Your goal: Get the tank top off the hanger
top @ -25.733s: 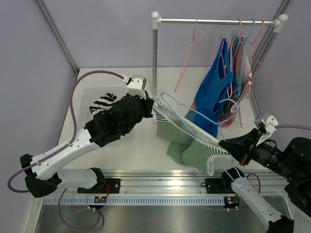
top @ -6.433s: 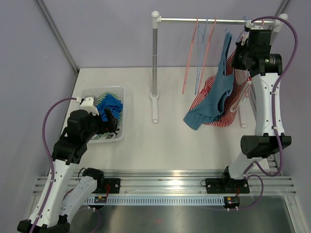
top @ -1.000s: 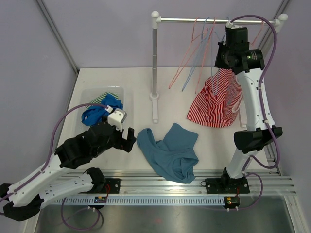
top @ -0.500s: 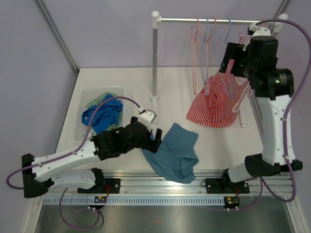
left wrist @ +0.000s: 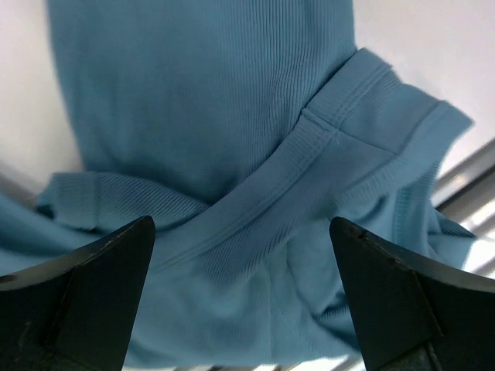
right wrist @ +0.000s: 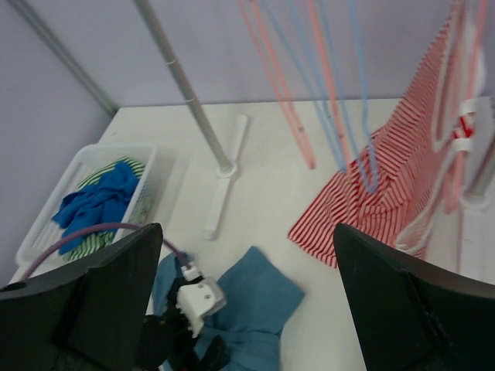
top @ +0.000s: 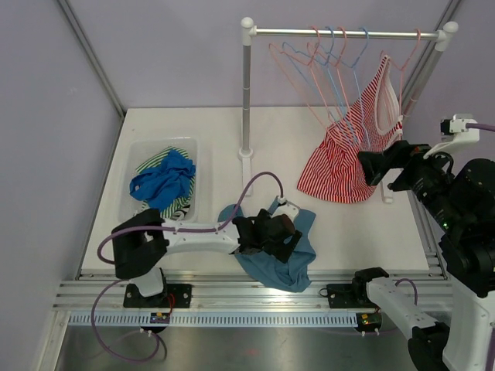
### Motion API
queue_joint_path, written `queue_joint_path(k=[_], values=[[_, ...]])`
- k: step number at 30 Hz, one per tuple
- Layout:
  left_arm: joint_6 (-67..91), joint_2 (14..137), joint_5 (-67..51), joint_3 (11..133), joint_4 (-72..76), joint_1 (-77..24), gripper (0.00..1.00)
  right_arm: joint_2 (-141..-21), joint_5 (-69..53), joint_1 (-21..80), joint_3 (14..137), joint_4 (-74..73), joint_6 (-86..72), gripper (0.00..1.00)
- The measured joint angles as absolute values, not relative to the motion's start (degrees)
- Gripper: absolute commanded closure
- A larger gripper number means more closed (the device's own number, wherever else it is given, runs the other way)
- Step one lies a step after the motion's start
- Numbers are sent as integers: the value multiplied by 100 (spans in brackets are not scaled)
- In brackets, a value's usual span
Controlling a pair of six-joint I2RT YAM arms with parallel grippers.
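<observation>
A teal-blue tank top [top: 300,261] lies crumpled on the table near the front edge, off any hanger. My left gripper [top: 288,241] hovers low over it, open, and the blue ribbed cloth [left wrist: 232,154] fills the space between its fingers [left wrist: 85,294]. A red-and-white striped tank top [top: 348,154] hangs on a pink hanger [top: 398,73] at the right of the rail. My right gripper [top: 371,168] is open and empty in the air, just right of the striped top. Its view looks down on the blue top [right wrist: 267,297] and the striped top [right wrist: 402,178].
Several empty pink and blue hangers [top: 325,54] hang on the rail [top: 340,33]. The rack post [top: 247,93] stands at mid-table. A clear bin [top: 138,154] at the left holds blue and green-striped clothes [top: 162,182]. The metal front rail [top: 255,287] runs under the blue top's edge.
The left arm swung right from beside the bin until its gripper was over the blue top. The right arm dropped from the rail to the lower right. The hangers have shifted.
</observation>
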State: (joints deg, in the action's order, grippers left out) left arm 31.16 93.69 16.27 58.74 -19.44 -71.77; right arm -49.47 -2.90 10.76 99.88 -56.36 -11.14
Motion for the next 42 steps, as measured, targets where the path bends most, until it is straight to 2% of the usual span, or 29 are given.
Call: queue_joint_path(k=[3,5,6,7,8,9,15,22,27,31,37,42], values=[[3179,9929,1533,5957,-1826,-7185,1,-4755,-993,1076,9441,-5461,-1166,1],[3208,10206,1544,5983,-1765,-7185,22,-4722,-1332,1076,9172,-5391,-1184,1],[3240,10245,1514,6045,-1745,-7188,41,-4711,-1446,1076,9078,-5376,-1188,0],[3299,10283,1498,6082,-1702,-7192,75,-4692,-1529,1076,9006,-5376,-1192,0],[3347,10311,1507,6084,-1638,-7192,91,-4661,-1599,1076,8962,-5374,-1192,1],[3411,10313,1485,6077,-1588,-7192,100,-4635,-1640,1076,8943,-5367,-1192,0],[3607,9872,1914,5953,-2051,-7214,100,-4307,-1876,1076,8938,-5210,-1238,1],[3450,8121,2711,6453,-3481,-6681,100,-4115,-2062,1076,8912,-5105,-1269,1],[3155,7144,2941,7509,-4235,-5199,100,-4115,-2075,1076,8753,-5039,-1288,1],[2862,6910,2993,8206,-4737,-4082,100,-4115,-2117,1076,8652,-5011,-1299,1],[2318,7022,2335,8521,-5124,-2285,100,-4115,-2215,1076,8641,-4816,-1306,0],[1949,7725,1566,8493,-5162,-1013,100,-4115,-2231,1076,8514,-4713,-1306,0]])
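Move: The blue-grey tank top lies spread just under the open left hand, its middle about 5 cm below and 4 cm to the left, neither ahead nor back. From that hand the basket stands some 35 cm left and 16 cm ahead, the rack's left foot about 12 cm left and 19 cm ahead. From the right hand, the tank top lies roughly 22 cm left, 7 cm back and 45 cm below. Left hand dips, pinches the tank top, lifts, swings about 35 cm left, 20 forward, over the basket. ##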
